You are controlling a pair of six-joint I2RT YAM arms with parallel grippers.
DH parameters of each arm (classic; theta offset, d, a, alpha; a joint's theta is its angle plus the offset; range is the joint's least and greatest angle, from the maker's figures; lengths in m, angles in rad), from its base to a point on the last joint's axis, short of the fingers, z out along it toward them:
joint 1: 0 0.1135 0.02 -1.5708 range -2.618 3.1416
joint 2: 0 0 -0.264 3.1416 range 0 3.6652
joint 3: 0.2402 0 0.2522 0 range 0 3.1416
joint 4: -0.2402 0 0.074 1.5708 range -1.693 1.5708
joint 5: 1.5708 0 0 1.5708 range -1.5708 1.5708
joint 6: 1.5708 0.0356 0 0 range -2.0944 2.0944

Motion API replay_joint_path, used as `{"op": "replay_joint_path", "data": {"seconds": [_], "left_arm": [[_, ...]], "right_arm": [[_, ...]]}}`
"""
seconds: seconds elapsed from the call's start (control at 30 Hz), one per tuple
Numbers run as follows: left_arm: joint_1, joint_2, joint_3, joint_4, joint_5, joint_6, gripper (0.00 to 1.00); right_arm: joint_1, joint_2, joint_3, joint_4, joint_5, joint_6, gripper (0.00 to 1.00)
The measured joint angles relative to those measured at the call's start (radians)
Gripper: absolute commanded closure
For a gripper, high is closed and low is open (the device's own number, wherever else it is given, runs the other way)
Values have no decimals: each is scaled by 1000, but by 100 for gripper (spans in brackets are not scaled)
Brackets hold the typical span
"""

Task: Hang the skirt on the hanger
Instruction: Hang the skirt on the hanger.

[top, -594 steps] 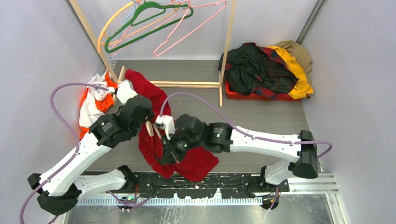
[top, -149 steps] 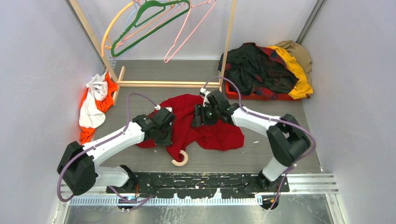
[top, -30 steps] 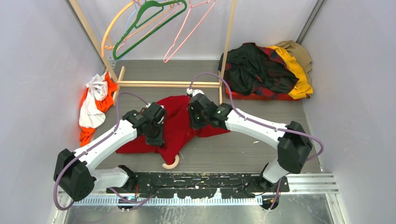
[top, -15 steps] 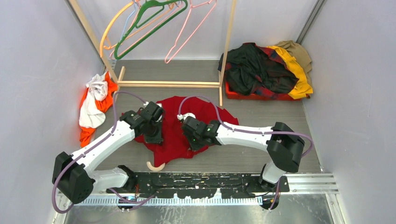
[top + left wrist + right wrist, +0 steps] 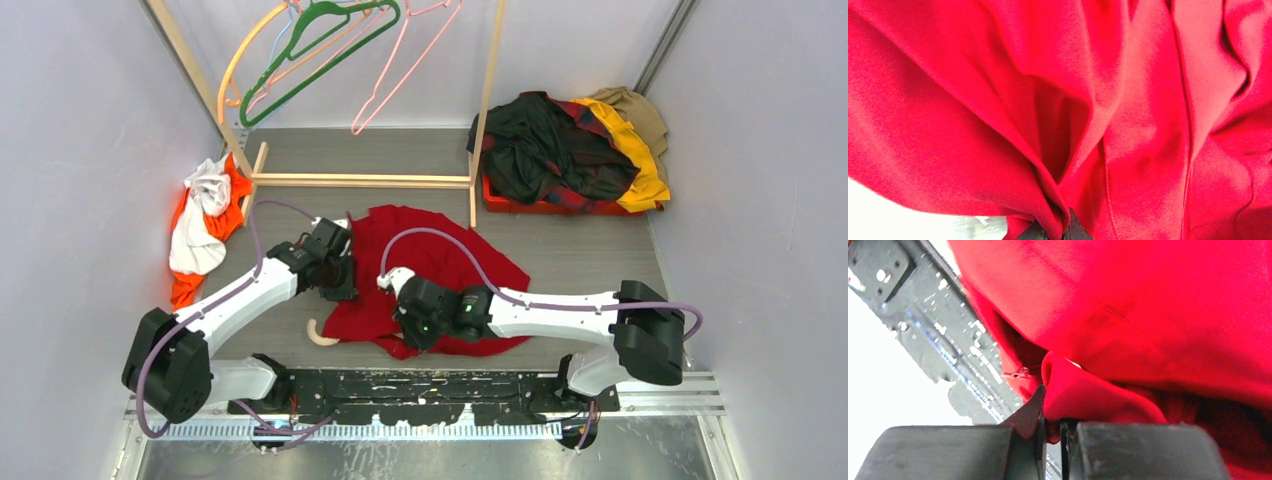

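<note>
The bright-red skirt [image 5: 430,265] lies bunched on the grey table between my two arms. Only the cream hook of the hanger [image 5: 320,335] shows, sticking out from under the skirt's near left edge. My left gripper [image 5: 340,283] is at the skirt's left side, shut on a fold of red cloth [image 5: 1058,200]. My right gripper [image 5: 418,335] is at the skirt's near edge, shut on a pinch of the fabric [image 5: 1050,427]. Red cloth fills most of the left wrist view and part of the right one.
A wooden rack [image 5: 480,120] stands at the back with green [image 5: 310,50], pink [image 5: 400,70] and orange hangers on it. An orange-and-white garment [image 5: 200,225] lies at the left wall. A heap of dark, plaid and yellow clothes [image 5: 570,150] sits back right.
My right gripper has moved down, lowering the skirt onto the table. The hanger hook has slid to the left. My left gripper has also moved down.
</note>
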Motion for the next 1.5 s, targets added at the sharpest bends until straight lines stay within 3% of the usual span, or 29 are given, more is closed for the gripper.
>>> {"op": "replay_joint_path", "data": {"seconds": [0.17, 0.2, 0.27, 0.47, 0.6, 0.8, 0.83, 0.93, 1.07, 1.5], "left_arm": [[3, 66, 21, 112, 103, -1, 100], [3, 80, 26, 137, 130, -2, 100], [4, 102, 32, 190, 170, -5, 100], [2, 113, 32, 270, 269, -34, 100], [1, 100, 32, 272, 300, -52, 100], [-5, 71, 32, 257, 312, -70, 100], [-5, 71, 32, 255, 312, -74, 100], [-5, 71, 32, 243, 311, -83, 100], [-5, 71, 32, 237, 311, -89, 100], [-5, 31, 32, 195, 290, -109, 100]], "right_arm": [[76, -5, 1, -18, -14, -44, 91], [82, -4, 3, -28, -14, -48, 84], [85, 3, 6, -38, -8, -49, 60], [72, 64, 36, -28, 50, -36, 40], [40, 64, 56, 20, 84, -5, 43], [-16, 64, 106, 74, 95, 54, 70], [-16, 64, 114, 80, 88, 62, 68], [2, 64, 135, 79, 75, 79, 50], [29, 72, 160, 38, 138, 91, 42], [21, 187, 91, 58, 253, 184, 35]]}}
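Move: The loose skirt fold my right hand will next reach is about 4 cm ahead of it, 2 cm to its left and 3 cm lower. The hanger's hook pokes out some 18 cm to that hand's left and 1 cm ahead, roughly 4 cm lower. From my left hand, already gripping the skirt, that fold is about 6 cm back and 11 cm right, while the hook is 8 cm back and 5 cm left, both slightly lower. My left hand keeps its pinch on the skirt and pulls it about 7 cm right and 4 cm up, its fingertips swinging some 20 degrees rightward. My right hand draws its pinched cloth 3 cm back, opens and lets go, rises forward and left, half closes and reopens, then sinks about 6 cm with fingers wide over the fold, turning clockwise. ##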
